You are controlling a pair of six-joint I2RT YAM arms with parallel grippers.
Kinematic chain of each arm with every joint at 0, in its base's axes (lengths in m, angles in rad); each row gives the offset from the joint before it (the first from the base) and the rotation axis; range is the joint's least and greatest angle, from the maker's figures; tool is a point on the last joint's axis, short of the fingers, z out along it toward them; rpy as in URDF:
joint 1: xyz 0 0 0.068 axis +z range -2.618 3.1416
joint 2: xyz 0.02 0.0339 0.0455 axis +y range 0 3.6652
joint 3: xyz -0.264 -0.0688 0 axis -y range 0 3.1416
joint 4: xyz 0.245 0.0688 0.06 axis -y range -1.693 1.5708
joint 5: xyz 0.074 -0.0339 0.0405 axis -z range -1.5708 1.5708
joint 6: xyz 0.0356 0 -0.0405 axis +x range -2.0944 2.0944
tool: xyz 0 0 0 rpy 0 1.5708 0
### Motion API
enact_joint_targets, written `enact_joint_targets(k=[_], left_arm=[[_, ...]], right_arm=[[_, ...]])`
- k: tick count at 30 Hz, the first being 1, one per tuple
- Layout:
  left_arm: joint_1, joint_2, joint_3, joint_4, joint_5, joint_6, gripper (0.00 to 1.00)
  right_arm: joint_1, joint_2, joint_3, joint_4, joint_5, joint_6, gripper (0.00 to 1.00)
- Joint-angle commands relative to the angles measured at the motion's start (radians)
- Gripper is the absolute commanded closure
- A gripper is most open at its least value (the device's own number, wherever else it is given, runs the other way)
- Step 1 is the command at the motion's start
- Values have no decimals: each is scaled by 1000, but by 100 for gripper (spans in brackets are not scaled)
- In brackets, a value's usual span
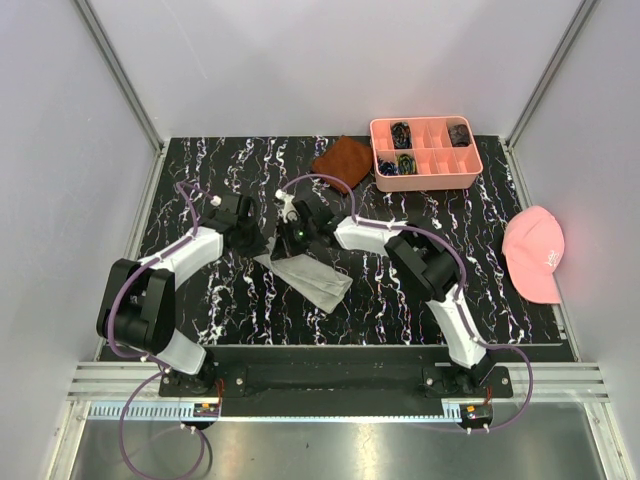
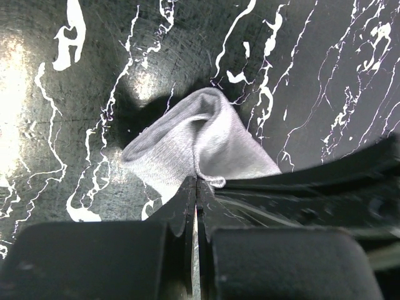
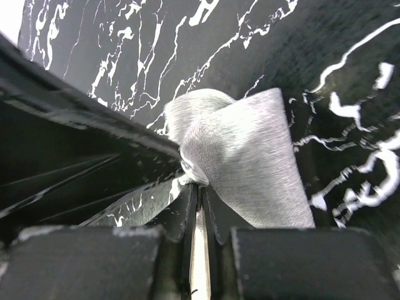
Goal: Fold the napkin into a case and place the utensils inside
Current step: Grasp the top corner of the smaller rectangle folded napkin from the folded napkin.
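Observation:
The light grey napkin [image 1: 312,276] lies as a narrow layered strip, the case, slanting across the middle of the dark marbled table. My left gripper [image 1: 258,245] is at the strip's upper left end. In the left wrist view that gripper [image 2: 198,181] is shut on a raised fold of the napkin [image 2: 190,142]. My right gripper [image 1: 297,243] sits close beside it. In the right wrist view it [image 3: 201,186] is shut on a bunched edge of the napkin [image 3: 253,150]. The utensils are out of view.
A rust-brown cloth [image 1: 343,160] lies at the back. To its right stands a pink compartment tray [image 1: 380,150] holding small dark items. A pink cap [image 1: 535,255] rests at the right edge. Each wrist view shows the other gripper's dark body [image 2: 325,181] close alongside.

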Motion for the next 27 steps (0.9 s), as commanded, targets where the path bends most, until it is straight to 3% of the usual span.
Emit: enact_joint_targets(k=[1, 6, 11, 16, 27], left_arm=[[6, -38, 17, 35, 39, -17, 100], [7, -12, 16, 42, 68, -47, 100], [21, -25, -4, 28, 39, -46, 100], [30, -16, -6, 11, 21, -31, 100], [30, -24, 2, 12, 30, -23, 100]], right_arm=[[3, 62, 31, 98, -107, 51, 91], [-3, 138, 108, 56, -150, 43, 91], [-49, 83, 69, 45, -159, 40, 72], [-78, -26, -15, 46, -179, 47, 59], [-89, -43, -14, 71, -194, 72, 53]])
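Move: My right fingers, nearly shut, are already on a fold at the napkin's top corner; the corner itself lies about 2 cm ahead of that hand, 2 cm to its left and 2 cm below. The napkin's other end is some 13 cm to this hand's right and 11 cm back, and the brown cloth about 21 cm ahead and 14 cm right. From my left hand, the corner is roughly 2 cm ahead, 1 cm right and 2 cm below. With my right hand I tuck the fold about 2 cm left and down, in beside my shut left fingertips, then spread the fingers to nearly half open and draw back some 4 cm to the right, rising nearly 2 cm, so they end over the napkin. My left hand stays put, closed, its tips still on the corner. ##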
